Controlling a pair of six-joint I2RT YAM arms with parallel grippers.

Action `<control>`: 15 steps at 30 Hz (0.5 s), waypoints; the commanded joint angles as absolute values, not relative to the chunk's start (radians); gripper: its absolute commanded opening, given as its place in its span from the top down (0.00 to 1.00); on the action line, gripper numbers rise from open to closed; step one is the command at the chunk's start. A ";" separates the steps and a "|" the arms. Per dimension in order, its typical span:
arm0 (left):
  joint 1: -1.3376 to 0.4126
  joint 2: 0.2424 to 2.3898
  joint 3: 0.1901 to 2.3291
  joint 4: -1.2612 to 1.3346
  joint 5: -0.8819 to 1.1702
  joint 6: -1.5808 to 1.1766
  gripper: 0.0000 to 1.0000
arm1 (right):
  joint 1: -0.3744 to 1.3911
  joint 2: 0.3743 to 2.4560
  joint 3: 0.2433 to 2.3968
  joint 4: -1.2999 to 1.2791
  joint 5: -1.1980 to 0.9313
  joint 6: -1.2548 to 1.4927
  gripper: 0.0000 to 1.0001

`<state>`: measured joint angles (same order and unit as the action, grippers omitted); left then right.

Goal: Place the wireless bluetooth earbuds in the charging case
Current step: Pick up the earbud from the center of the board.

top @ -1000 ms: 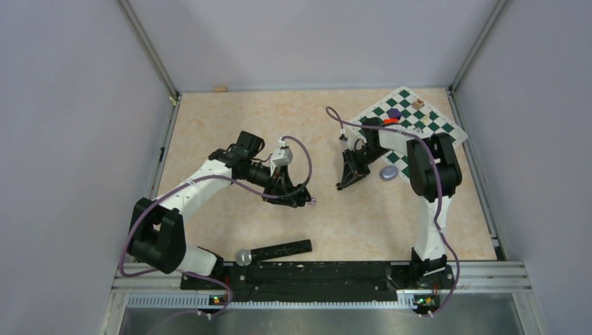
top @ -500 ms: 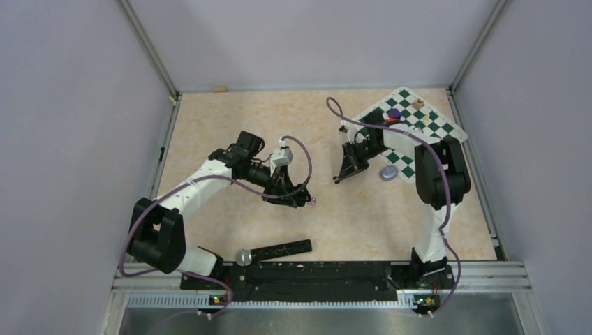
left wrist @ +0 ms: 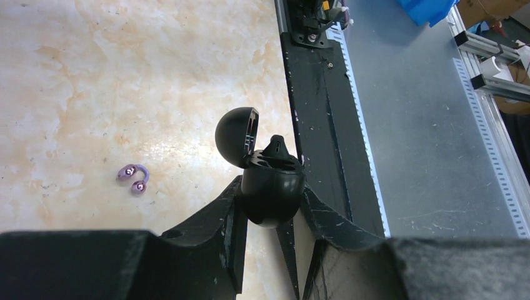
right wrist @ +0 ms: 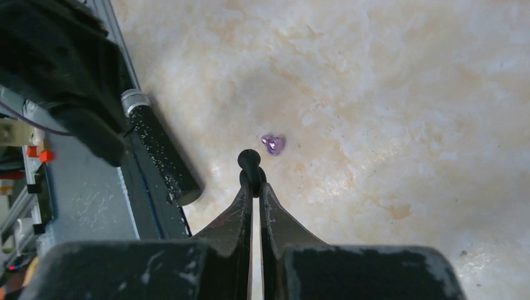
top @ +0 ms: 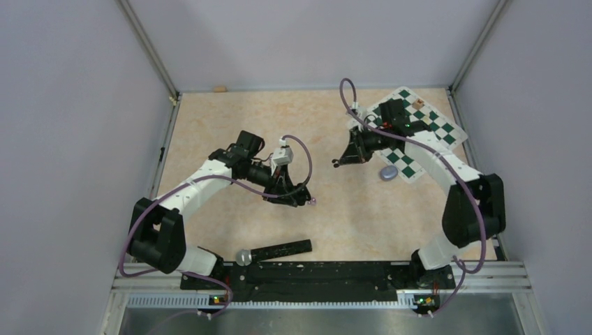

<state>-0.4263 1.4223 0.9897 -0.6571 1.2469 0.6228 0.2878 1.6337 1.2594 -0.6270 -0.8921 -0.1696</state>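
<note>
My left gripper [left wrist: 272, 195] is shut on a glossy black charging case [left wrist: 270, 190], held well above the table. Its lid [left wrist: 236, 134] stands open, and a black earbud [left wrist: 277, 147] sticks up from one seat. A lilac earbud [left wrist: 132, 179] lies on the table just right of it, and it shows as a small dot [top: 313, 201] in the top view. My right gripper [right wrist: 252, 182] is shut on a second black earbud [right wrist: 249, 160], pinched at its fingertips above the table. From above, the right gripper [top: 337, 164] hangs to the upper right of the left gripper [top: 301, 198].
A grey oval case [top: 388, 173] lies at the edge of a green-and-white chessboard [top: 436, 130] that carries coloured blocks. A black microphone-like rod [top: 276, 251] lies near the front rail [top: 314, 272]. A small wooden piece [top: 220, 88] sits by the back wall.
My right gripper has closed fully on the black earbud and risen toward the back, and its arm has swung out to the right. The left arm and the case have not moved.
</note>
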 commanded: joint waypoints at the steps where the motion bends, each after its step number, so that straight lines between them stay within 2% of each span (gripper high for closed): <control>1: -0.429 1.414 1.001 -0.591 1.243 0.576 1.00 | 0.319 1.462 1.216 -0.470 -0.968 -0.132 1.00; 7: -0.429 1.415 0.984 -0.509 1.190 0.480 1.00 | 0.395 1.360 1.187 -0.411 -0.928 -0.111 1.00; 15: -0.431 1.432 0.985 -0.465 1.151 0.424 1.00 | 0.494 1.370 1.187 -0.408 -0.913 -0.114 1.00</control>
<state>-0.4263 1.4242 0.9855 -0.5209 1.1584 0.4664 0.4507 1.3777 1.1954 -0.4465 -0.9154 -0.1112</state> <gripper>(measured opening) 0.344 0.011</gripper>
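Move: The right gripper already holds the black earbud clear of the table. The open charging case in the left gripper lies about 12 cm back and 10 cm left of the right hand, roughly 2 cm higher. The purple ear clip lies on the table some 5 cm back, 6 cm left and 15 cm below the right hand. From the left hand, the held earbud is about 12 cm ahead, 10 cm right and 2 cm lower. Keep the right fingers shut on the earbud and carry it on upward about 8 cm, then level off, bringing it back and left some 5 cm each way towards the open case and rolling the wrist about 20 degrees. Meanwhile ease the left gripper forward about 2 cm, turning slightly counter-clockwise, still gripping the case. ##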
